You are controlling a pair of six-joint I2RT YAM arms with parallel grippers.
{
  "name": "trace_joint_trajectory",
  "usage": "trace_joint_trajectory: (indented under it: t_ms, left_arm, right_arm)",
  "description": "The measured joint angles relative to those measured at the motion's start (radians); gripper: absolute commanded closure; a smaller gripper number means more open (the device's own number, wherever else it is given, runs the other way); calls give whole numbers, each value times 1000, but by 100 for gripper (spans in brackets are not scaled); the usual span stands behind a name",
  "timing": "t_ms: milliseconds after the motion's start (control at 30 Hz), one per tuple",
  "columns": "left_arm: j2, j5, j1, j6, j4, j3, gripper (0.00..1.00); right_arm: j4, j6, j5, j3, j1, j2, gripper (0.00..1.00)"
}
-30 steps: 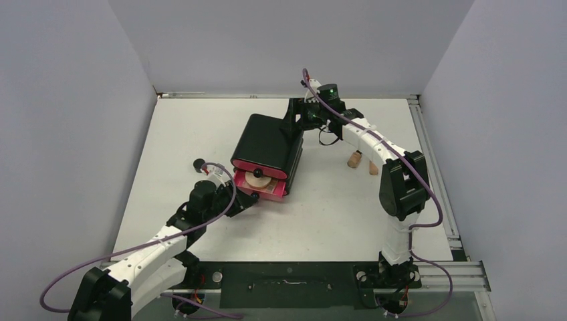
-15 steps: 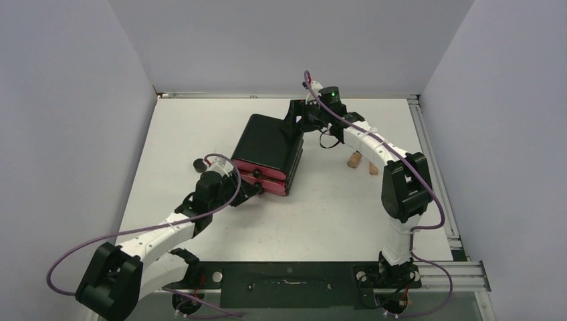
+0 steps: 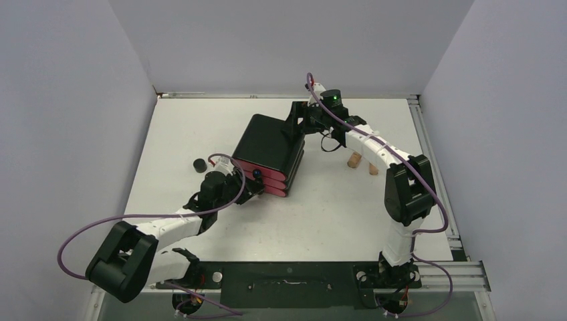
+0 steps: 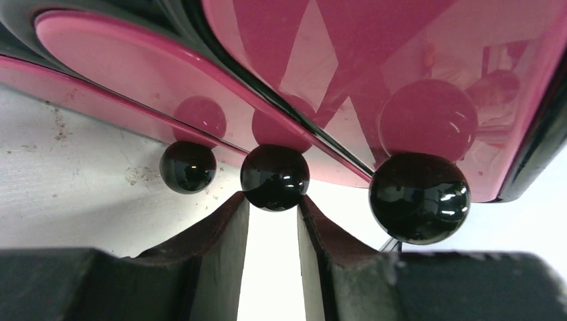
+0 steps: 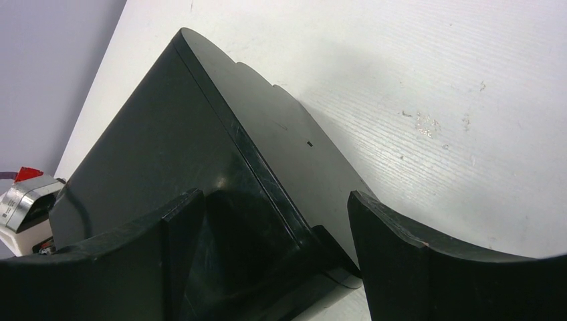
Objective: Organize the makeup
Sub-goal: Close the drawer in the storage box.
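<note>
The black cabinet (image 3: 267, 144) lies on the table with all its pink drawers (image 4: 401, 67) closed. My left gripper (image 3: 251, 180) is at the drawer fronts. In the left wrist view its fingertips pinch the middle black knob (image 4: 275, 177), so the left gripper (image 4: 273, 200) is shut on it. A small black round jar (image 3: 198, 164) sits left of the cabinet. Two tan tubes (image 3: 354, 159) lie to its right. My right gripper (image 3: 299, 124) is open and straddles the cabinet's (image 5: 167, 147) back corner; the right gripper (image 5: 274, 197) has its right finger clear of the cabinet.
Two more black knobs (image 4: 188, 166) (image 4: 419, 197) flank the pinched one. Grey walls enclose the white table (image 3: 200, 120) on three sides. A metal rail (image 3: 428, 154) runs along its right edge.
A pink drawer with a peach disc in it stood open a second ago and is now pushed in. My left arm moved forward with it. The right gripper barely moved.
</note>
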Motion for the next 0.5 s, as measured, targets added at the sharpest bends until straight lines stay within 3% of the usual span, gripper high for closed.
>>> trace_joint_trajectory:
  t_ms: [267, 500]
  left_arm:
    - [-92, -37, -1, -18, 37, -96, 43]
    - [-194, -81, -1, 26, 1, -123, 42]
  right_arm:
    - [-7, 18, 15, -4, 2, -5, 24]
    - [-9, 27, 18, -4, 2, -5, 24]
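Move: The storage box's middle knob sits right at the left fingertips, about 1 cm ahead at the same height, with the drawer already shut. The top knob is some 5 cm above it and the bottom knob 5 cm below it. The box's middle lies about 9 cm ahead of the left hand and 5 cm to its right; the black jar is roughly 10 cm ahead, 20 cm left and 6 cm lower. From the right hand, the middle knob is about 14 cm back, 10 cm left and 10 cm down. The middle knob comes free as the left fingers open to about twice their gap and the hand draws off it, away from the drawer fronts, some 2.5 cm to the left and back. It dips slightly on the way, then lifts by nearly 1 cm as the fingers tip up about 5 degrees. The right hand stays put at the box's back edge near its right corner, one finger over the top and the other behind. ##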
